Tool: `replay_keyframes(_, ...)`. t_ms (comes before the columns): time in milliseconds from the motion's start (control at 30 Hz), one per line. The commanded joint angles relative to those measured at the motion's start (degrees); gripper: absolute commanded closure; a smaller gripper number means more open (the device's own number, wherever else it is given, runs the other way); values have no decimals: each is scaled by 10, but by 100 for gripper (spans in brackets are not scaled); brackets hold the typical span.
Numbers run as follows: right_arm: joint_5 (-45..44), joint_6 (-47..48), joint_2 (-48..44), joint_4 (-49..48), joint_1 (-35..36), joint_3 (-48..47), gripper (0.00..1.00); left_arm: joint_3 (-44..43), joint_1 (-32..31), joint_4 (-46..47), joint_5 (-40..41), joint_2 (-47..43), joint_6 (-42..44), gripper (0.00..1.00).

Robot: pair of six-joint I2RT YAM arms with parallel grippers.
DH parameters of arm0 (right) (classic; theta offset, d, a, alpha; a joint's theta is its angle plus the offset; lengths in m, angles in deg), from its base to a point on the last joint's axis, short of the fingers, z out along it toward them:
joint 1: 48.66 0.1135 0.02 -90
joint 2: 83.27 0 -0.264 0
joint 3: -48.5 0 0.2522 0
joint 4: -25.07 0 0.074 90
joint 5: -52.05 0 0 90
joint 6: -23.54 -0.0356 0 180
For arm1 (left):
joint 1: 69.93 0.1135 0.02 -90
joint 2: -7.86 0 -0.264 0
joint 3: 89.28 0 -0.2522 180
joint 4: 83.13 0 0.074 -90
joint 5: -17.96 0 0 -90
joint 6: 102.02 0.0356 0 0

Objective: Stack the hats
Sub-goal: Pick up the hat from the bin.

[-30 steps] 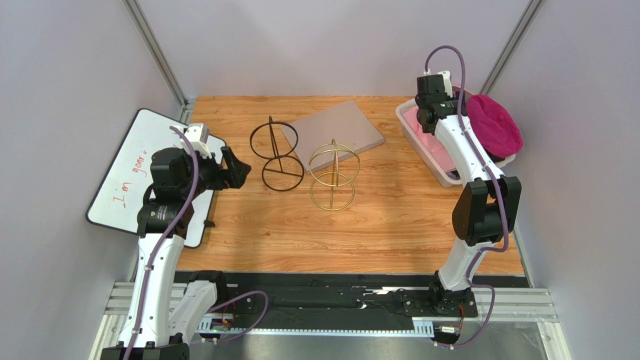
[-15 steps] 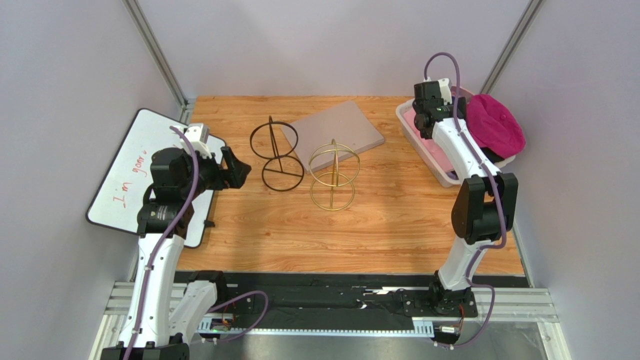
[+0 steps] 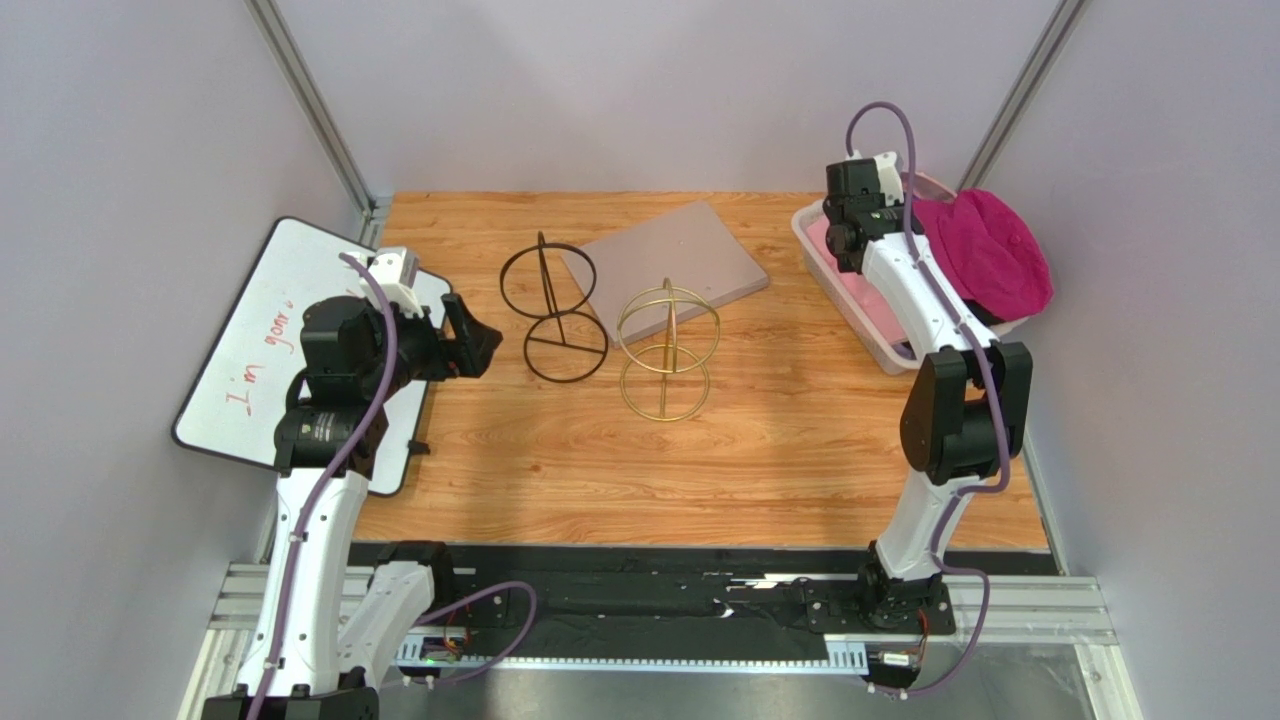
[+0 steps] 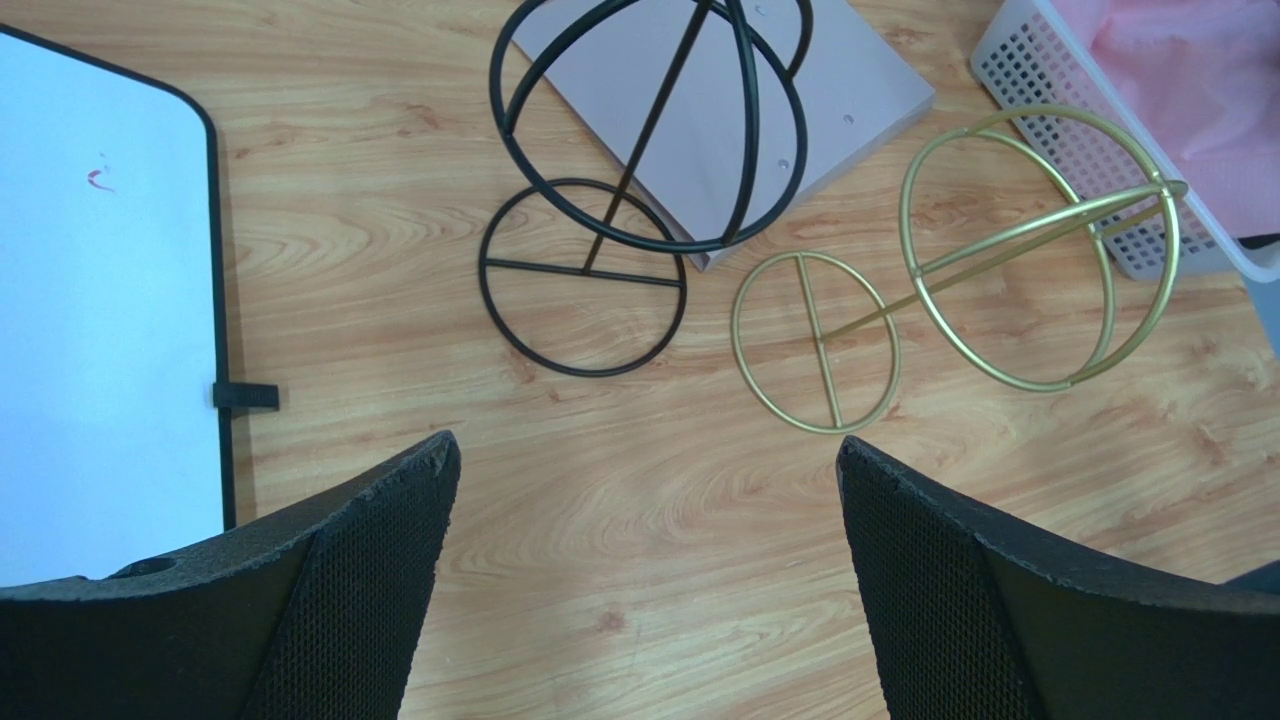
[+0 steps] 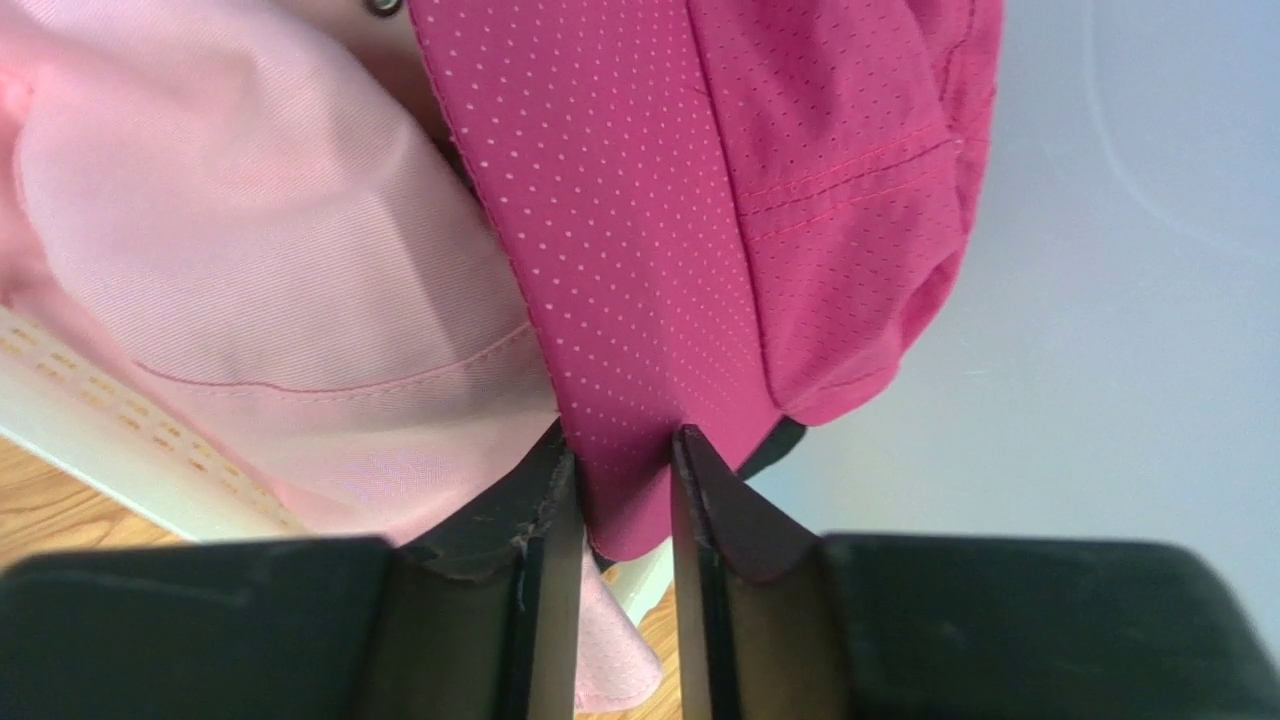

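A magenta baseball cap lies on top of the white mesh basket at the far right, with a pink hat under it. In the right wrist view the magenta cap has its brim between my right gripper's fingers, which press it from both sides; the pink hat bulges to the left of them. My right gripper reaches over the basket's left side. My left gripper hovers open above bare wood at the left, nothing between its fingers.
A black wire frame and a gold wire frame stand mid-table, next to a grey board. A whiteboard lies at the left edge. The basket's corner shows in the left wrist view.
My right gripper shifted slightly toward me over the basket and its jaws closed on the magenta cap's brim. The left arm has not moved.
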Motion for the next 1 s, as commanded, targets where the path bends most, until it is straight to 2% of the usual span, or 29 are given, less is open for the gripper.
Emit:
replay_keyframes(0,-26,11,-35,-3,0,-29,82,1,-2,10,-10,-8,2,0)
replay_keyframes(67,-33,19,-54,-3,-1,-35,93,1,-2,11,-11,-7,2,0)
replay_keyframes(133,-40,31,-63,-3,0,-42,100,1,-2,11,-13,-9,2,0)
replay_keyframes(233,-45,41,-74,4,4,-63,100,2,-2,12,-13,-10,1,0)
replay_keyframes(367,-85,94,-95,-33,31,-76,100,2,-1,13,-14,-10,0,0)
replay_keyframes(567,-141,197,-118,-99,84,-140,100,4,-2,17,-18,-11,-2,0)
replay_keyframes(700,-157,263,-132,-138,145,-168,100,4,-1,19,-21,-12,-1,0)
replay_keyframes(867,-133,262,-146,-123,221,-173,100,5,-1,19,-23,-12,-4,0)
replay_keyframes(967,-95,223,-149,-93,264,-168,100,6,-1,20,-30,-12,-5,0)
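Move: The right gripper, about a quarter open, already has the near end of the magenta hat's brim between its fingertips. The hat's middle lies some 5 cm to its right, 3 cm ahead and 3 cm lower. The pink hat is about 9 cm to the gripper's left, level with it front to back, 6 cm lower; the bin's middle is 5 cm left, 1 cm back and 9 cm below. From the left gripper the magenta hat is some 65 cm right, 18 cm ahead, 9 cm lower. Close the right gripper fully on the brim of the magenta hat and raise it about 23 cm out of the bin, gathering speed. Around halfway through the lift begin swinging left, some 12 cm in all, with a slight draw back at the end, while tipping the fingers up and turning them counter-clockwise, roughly 35 degrees altogether. Keep the pinch. ##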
